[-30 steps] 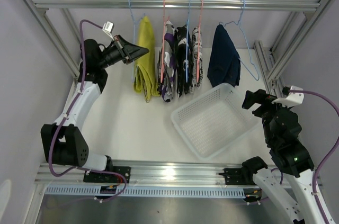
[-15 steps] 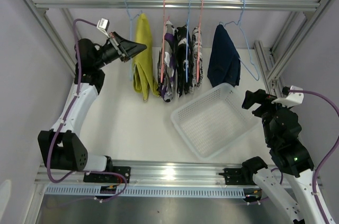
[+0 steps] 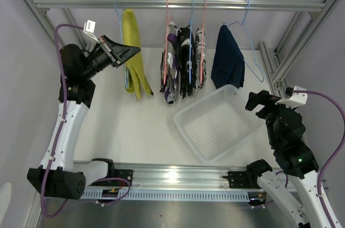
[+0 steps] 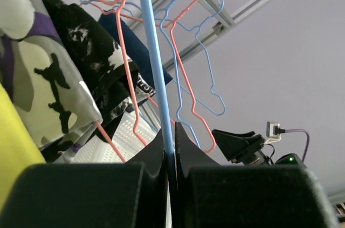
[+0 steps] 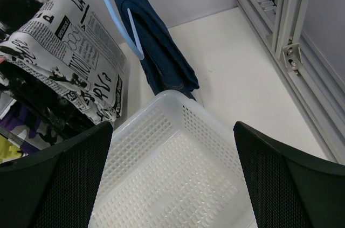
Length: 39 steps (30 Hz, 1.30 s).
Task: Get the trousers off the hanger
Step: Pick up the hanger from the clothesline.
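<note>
The yellow trousers [image 3: 131, 36] hang folded over a blue hanger [image 3: 114, 1], apart from the others at the left of the rail. My left gripper [image 3: 129, 51] is shut on that hanger; in the left wrist view its blue rod [image 4: 153, 66] runs between the closed fingers [image 4: 170, 147], with the yellow trousers [image 4: 13, 147] at lower left. The purple-white-black [image 3: 170, 71], black-and-white splatter [image 3: 186, 61], grey-white [image 3: 201, 55] and navy trousers [image 3: 227, 58] stay hung. My right gripper [image 3: 262, 104] stands open and empty [image 5: 172, 185] over the basket.
A white perforated basket [image 3: 200, 100] sits on the table below the hung trousers, its rim [image 5: 161, 98] under the right gripper. The aluminium rail [image 3: 280, 5] spans the back. Frame posts [image 3: 269, 63] stand at the right, with a wall at the left.
My left gripper has moved left and up, carrying the blue hanger and the yellow trousers away from the other pairs. The right arm has not moved.
</note>
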Available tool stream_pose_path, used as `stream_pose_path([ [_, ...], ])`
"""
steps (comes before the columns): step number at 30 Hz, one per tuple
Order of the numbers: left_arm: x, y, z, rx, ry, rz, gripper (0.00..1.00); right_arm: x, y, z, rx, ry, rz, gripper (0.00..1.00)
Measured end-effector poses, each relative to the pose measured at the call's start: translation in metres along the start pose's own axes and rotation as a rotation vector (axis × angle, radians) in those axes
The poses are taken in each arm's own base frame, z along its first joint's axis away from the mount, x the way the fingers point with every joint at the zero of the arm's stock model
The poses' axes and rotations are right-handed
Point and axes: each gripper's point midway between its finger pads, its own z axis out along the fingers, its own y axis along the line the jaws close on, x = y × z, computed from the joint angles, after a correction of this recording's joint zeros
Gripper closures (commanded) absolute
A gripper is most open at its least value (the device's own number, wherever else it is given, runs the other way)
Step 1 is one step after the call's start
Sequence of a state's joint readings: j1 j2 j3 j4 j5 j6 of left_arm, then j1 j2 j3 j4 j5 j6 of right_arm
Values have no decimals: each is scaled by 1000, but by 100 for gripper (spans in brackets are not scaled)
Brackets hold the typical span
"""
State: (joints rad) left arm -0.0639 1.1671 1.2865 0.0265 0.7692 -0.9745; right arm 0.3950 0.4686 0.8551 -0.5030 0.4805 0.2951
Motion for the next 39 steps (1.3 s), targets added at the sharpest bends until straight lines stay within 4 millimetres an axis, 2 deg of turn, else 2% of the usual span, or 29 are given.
stream_pose_path([
  [5, 8, -1, -29, -93, -86, 56, 99, 1, 0, 1, 1, 4, -2, 1],
  [11, 27, 17, -76, -284, -205, 119, 100, 3, 5, 2, -20, 13, -3, 1],
  [15, 38, 35, -97, -389, -236, 132, 100, 6, 8, 4, -30, 27, -8, 0],
  [24, 61, 84, -121, -538, -261, 181, 100, 15, 18, 8, -76, 71, -29, 0],
  [29, 66, 96, -128, -578, -267, 211, 100, 18, 24, 10, -108, 91, -39, 1],
  [33, 68, 103, -132, -594, -267, 235, 99, 20, 40, 11, -178, 125, -53, 0],
  [39, 73, 117, -134, -622, -260, 264, 100, 15, 78, 7, -355, 159, -61, 0],
])
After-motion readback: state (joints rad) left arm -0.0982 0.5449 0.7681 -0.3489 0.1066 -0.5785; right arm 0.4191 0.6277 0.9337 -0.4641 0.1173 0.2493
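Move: The left gripper already holds the blue hanger by its near wire, hook clear of the clothesline; the free space to bring it to lies about 15 cm below, 10 left, 7 back. From this gripper the yellow trousers hang some 8 cm ahead, 4 right, 12 below; the clothesline is 16 ahead, 8 above. From the open right gripper the yellow trousers are about 48 cm left, 18 ahead, 5 above; the white basket is 10 left, 11 ahead, 18 below. Keep the left gripper shut on the hanger wire and draw it back and left away from the clothesline, then mainly down, about 15 cm in all, while turning it some 35 degrees counter-clockwise and rolling its left side up. Meanwhile, slowly at first, swing the open right gripper about 8 cm left, turning it counter-clockwise too. ##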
